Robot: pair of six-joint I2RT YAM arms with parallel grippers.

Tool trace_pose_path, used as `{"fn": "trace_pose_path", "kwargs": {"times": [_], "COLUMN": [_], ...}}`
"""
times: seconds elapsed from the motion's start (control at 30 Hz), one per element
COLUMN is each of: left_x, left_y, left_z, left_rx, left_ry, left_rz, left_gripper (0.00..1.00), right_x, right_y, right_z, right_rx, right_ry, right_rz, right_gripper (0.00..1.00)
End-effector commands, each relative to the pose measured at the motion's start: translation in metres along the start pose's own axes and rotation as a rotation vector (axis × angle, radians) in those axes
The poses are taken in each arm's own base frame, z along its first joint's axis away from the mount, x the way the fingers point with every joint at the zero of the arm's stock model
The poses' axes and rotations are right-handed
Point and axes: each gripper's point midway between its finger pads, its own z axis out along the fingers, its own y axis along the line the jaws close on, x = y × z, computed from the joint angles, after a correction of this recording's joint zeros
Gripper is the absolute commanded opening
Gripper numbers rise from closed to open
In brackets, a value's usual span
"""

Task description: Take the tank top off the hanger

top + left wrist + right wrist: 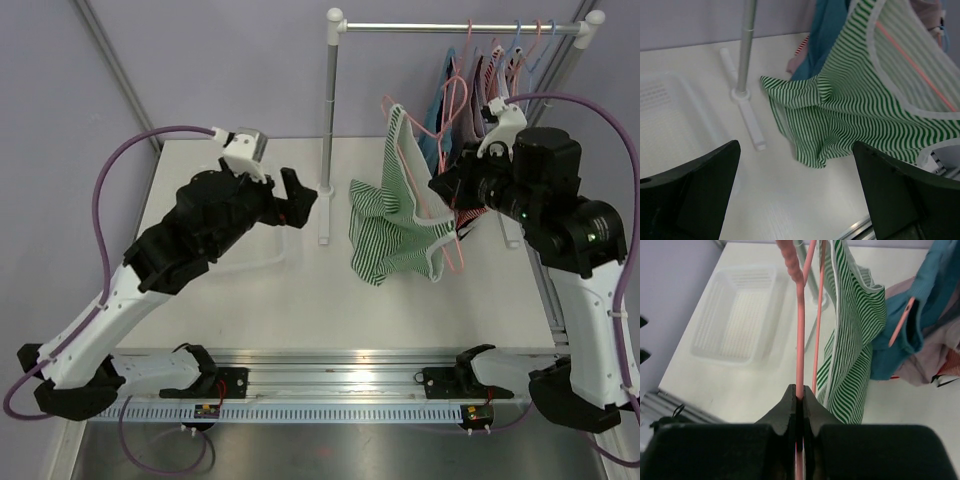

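Observation:
The green-and-white striped tank top [392, 228] hangs on a pink hanger [800, 335], and its lower part hangs loose above the table. My right gripper [799, 395] is shut on a thin pink bar of the hanger, to the right of the tank top [855, 335]. In the top view, this gripper [447, 195] sits at the garment's right edge. My left gripper [296, 196] is wide open with nothing in it, left of the rack pole. In the left wrist view its fingers [695, 185] frame bare table, with the tank top [860, 110] and a pink hanger bar [915, 65] beyond.
A clothes rack pole [329, 120] stands mid-table on a white foot [747, 117]. Its top rail [460, 27] carries several other garments on hangers [480, 80]. A teal garment [900, 335] hangs right behind the tank top. A white plastic basket [735, 315] sits at the left.

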Motion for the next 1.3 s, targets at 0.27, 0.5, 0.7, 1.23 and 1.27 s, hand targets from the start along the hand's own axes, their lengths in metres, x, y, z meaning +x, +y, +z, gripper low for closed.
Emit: {"fn": "trace_pose_path", "kwargs": {"times": [0.27,0.5,0.7,1.23,1.27], "left_x": [-0.062,-0.043,-0.031,-0.036,-0.037], "left_y": [-0.126,-0.140,-0.154,-0.019,-0.007], "left_z": [0.038,0.067,0.077,0.077,0.074], "left_rx": [0.220,0.221,0.271,-0.271,-0.297], "left_ry": [-0.204,-0.162,-0.138,-0.129,-0.128], "left_rz": [0.264,0.305,0.314,0.175,0.144], "left_gripper": [0.99,0.87,0.70,0.00,0.00], "right_x": [0.045,0.045,0.050,0.087,0.093], "right_y": [0.044,0.058,0.062,0.047,0.049], "right_z": [-0.085,-0.106,-0.110,-0.092,-0.092], "right_rx": [-0.285,-0.359,-0.391,-0.382,-0.408], "right_ry": [0.060,0.050,0.056,0.123,0.135], "right_rz": [-0.034,-0.033,-0.034,-0.119,-0.129], "right_gripper": [0.00,0.00,0.00,0.00,0.00]}}
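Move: The tank top hangs on the pink hanger that your right gripper already holds by one arm. Its far strap end lies roughly 16 cm ahead and 19 cm right of your open left gripper, a little above it, and about 15 cm ahead and 10 cm left of your right one. From the left gripper, the hanger's middle is some 6 cm ahead and 25 cm right, the rack post about 18 cm ahead and 6 cm right, and the blue top some 20 cm ahead and 28 cm right. Draw the right gripper back about 13 cm, keeping its hold on the hanger and swinging it counter-clockwise, then lower it slightly. Meanwhile bring the left gripper about 16 cm right, tipping its fingers upward and turning clockwise, and shut it on the white-edged far strap end. Then carry that pinched edge back left and forward, turning counter-clockwise. ##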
